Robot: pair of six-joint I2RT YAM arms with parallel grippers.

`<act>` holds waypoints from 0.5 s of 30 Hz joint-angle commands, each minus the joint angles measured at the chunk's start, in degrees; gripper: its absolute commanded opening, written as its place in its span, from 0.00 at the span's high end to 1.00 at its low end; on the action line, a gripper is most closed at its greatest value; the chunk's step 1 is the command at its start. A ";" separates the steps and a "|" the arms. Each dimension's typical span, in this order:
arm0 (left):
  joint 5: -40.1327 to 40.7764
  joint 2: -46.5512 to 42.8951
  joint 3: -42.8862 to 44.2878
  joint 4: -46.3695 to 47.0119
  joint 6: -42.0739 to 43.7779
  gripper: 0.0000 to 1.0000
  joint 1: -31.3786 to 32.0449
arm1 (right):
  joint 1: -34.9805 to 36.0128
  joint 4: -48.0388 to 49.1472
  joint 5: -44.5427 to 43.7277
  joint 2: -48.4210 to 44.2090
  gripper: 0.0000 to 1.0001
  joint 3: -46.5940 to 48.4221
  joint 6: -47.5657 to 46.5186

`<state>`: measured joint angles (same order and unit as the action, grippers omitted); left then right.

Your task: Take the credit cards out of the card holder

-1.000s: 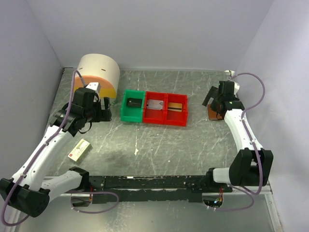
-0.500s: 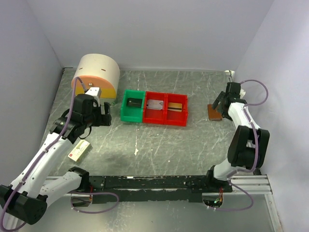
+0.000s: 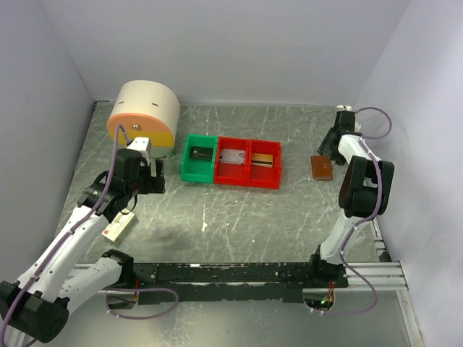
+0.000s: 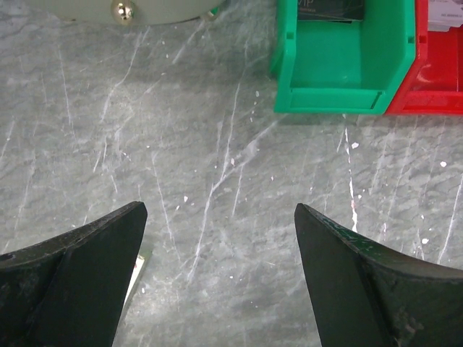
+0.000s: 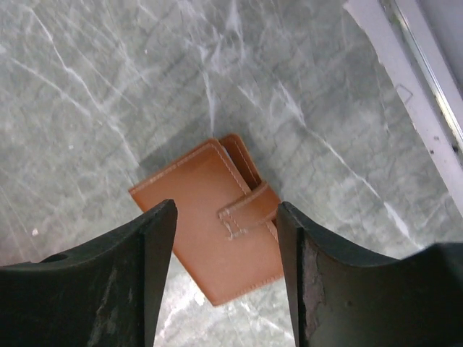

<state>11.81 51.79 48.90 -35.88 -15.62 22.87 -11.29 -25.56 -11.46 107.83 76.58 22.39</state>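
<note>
The card holder (image 3: 322,167) is a small brown wallet lying flat on the table at the far right. It is folded closed with its tab across the edge (image 5: 217,217). No credit cards show on it. My right gripper (image 3: 335,144) hangs just above it, open. In the right wrist view the gripper (image 5: 226,210) has its two dark fingers apart, and the holder on the table shows in the gap between them. My left gripper (image 3: 150,178) is open wide over bare table at the left, with nothing between its fingers (image 4: 221,213).
A green bin (image 3: 186,160) and a red double bin (image 3: 248,170) stand mid-table, each compartment holding a flat card-like item. A round cream-and-orange container (image 3: 145,112) sits back left. A small white-and-red box (image 3: 119,225) lies by the left arm. Walls close in on both sides.
The right arm folded back toward the far right corner. Its gripper now sits beyond the card holder, jaws narrower. The left arm barely moved.
</note>
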 commanded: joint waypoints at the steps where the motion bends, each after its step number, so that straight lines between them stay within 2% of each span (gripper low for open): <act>1: 0.43 -0.26 -0.54 4.72 1.37 0.05 0.42 | -0.49 -0.85 -1.82 4.56 0.43 3.87 -3.20; 4: 0.82 1.10 -0.05 4.33 1.53 0.05 0.41 | -0.86 -1.56 -2.06 6.99 0.47 4.16 -3.47; 10: 0.61 2.49 -0.18 5.12 2.17 0.04 0.36 | -1.10 0.41 3.49 7.57 0.53 0.10 -2.86; 12: 0.45 2.69 -0.18 5.17 2.30 0.05 0.37 | -1.06 1.47 6.71 7.53 0.62 -1.99 -2.72; 15: 0.44 2.77 -0.16 5.16 2.35 0.05 0.37 | -1.07 3.44 12.06 4.41 0.69 -6.95 -2.29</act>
<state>11.81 54.54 48.64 -32.80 -14.15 22.96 -12.19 -20.58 -7.29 113.25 76.34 20.08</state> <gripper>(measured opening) 0.956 0.352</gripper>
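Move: The card holder lies just below the right hand, roughly 4 cm down, about 2 cm back and 3 cm to its left. From the same hand, the right red bin stands about 3 cm back and 25 cm left, and the middle red bin some 3 cm back and 37 cm left. From the left hand, the card holder is roughly 14 cm ahead, 58 cm to the right and 16 cm lower. Right hand sinks about 3.5 cm, easing 1 cm forward, fingers closing partway onto the card holder's right side. ##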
